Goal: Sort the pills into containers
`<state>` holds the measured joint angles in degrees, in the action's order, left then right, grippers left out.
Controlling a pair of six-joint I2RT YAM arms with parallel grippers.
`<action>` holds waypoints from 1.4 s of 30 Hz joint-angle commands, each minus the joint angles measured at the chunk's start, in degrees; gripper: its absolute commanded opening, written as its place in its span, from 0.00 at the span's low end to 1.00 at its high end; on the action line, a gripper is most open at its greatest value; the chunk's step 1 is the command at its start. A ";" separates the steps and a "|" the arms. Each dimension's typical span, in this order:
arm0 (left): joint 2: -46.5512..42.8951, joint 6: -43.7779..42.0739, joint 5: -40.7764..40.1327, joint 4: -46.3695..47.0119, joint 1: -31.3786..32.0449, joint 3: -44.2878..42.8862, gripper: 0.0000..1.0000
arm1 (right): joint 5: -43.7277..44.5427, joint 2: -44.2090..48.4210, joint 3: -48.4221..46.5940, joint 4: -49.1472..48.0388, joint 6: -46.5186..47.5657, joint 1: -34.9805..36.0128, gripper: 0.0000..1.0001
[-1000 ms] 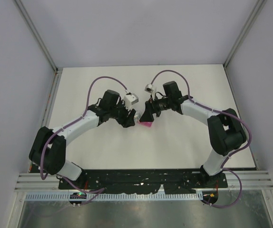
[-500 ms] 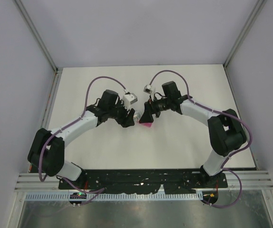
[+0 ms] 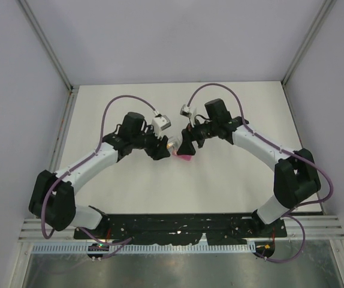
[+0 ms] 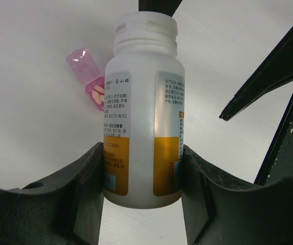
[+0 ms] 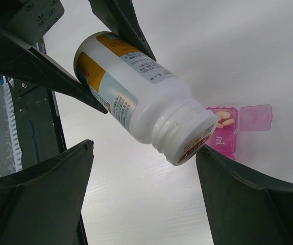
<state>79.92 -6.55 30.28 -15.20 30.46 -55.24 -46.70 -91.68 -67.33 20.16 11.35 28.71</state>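
My left gripper (image 4: 142, 173) is shut on the lower body of a white bottle (image 4: 144, 102) with an orange label, and holds it tilted over the table. The bottle's neck end (image 5: 190, 140) points up toward my right gripper, above the pink containers (image 5: 225, 133), a short strip lying on the table. One lid (image 5: 255, 117) stands open, and pale oblong pills (image 5: 224, 121) lie in that compartment. My right gripper (image 5: 145, 148) is open, with its fingers on either side of the bottle's neck, not touching it. From above, both grippers meet over the containers (image 3: 184, 157).
The white table (image 3: 232, 114) is bounded by grey walls at the back and on both sides. The arms' black base rail (image 3: 178, 225) runs along the near edge. Purple cables (image 3: 127, 102) loop above both wrists.
Both arms have shifted slightly, and the right elbow has swung outward to the right. The bottle stays in the left gripper over the pink containers.
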 commanded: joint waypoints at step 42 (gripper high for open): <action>-11.45 5.40 13.66 26.36 0.04 10.06 0.00 | 11.54 21.71 -4.39 9.01 10.00 7.41 0.88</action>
<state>71.75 -1.93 39.81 3.40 30.48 -46.15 -37.52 -73.91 -71.02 28.71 18.59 35.66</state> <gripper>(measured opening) 0.556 0.876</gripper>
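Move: My left hand already pinches the pill bottle near its base; its middle is about 2 cm ahead and 2 cm to the right of that hand's point, roughly level. From my open right hand the bottle's middle lies some 3 cm left, 1 cm ahead and 1 cm lower. The pink pill box lies below: about 4 cm ahead, 5 cm right and 13 cm down from my left hand. I raise my right hand about 10 cm and draw it back some 4 cm, rolling its front side up about 20 degrees with the fingers still wide open beside the cap, seemingly to lever the cap end up. My left hand keeps its pinch, rising about 5 cm and easing slightly back and right while its fingertips tip up some 15 degrees. ##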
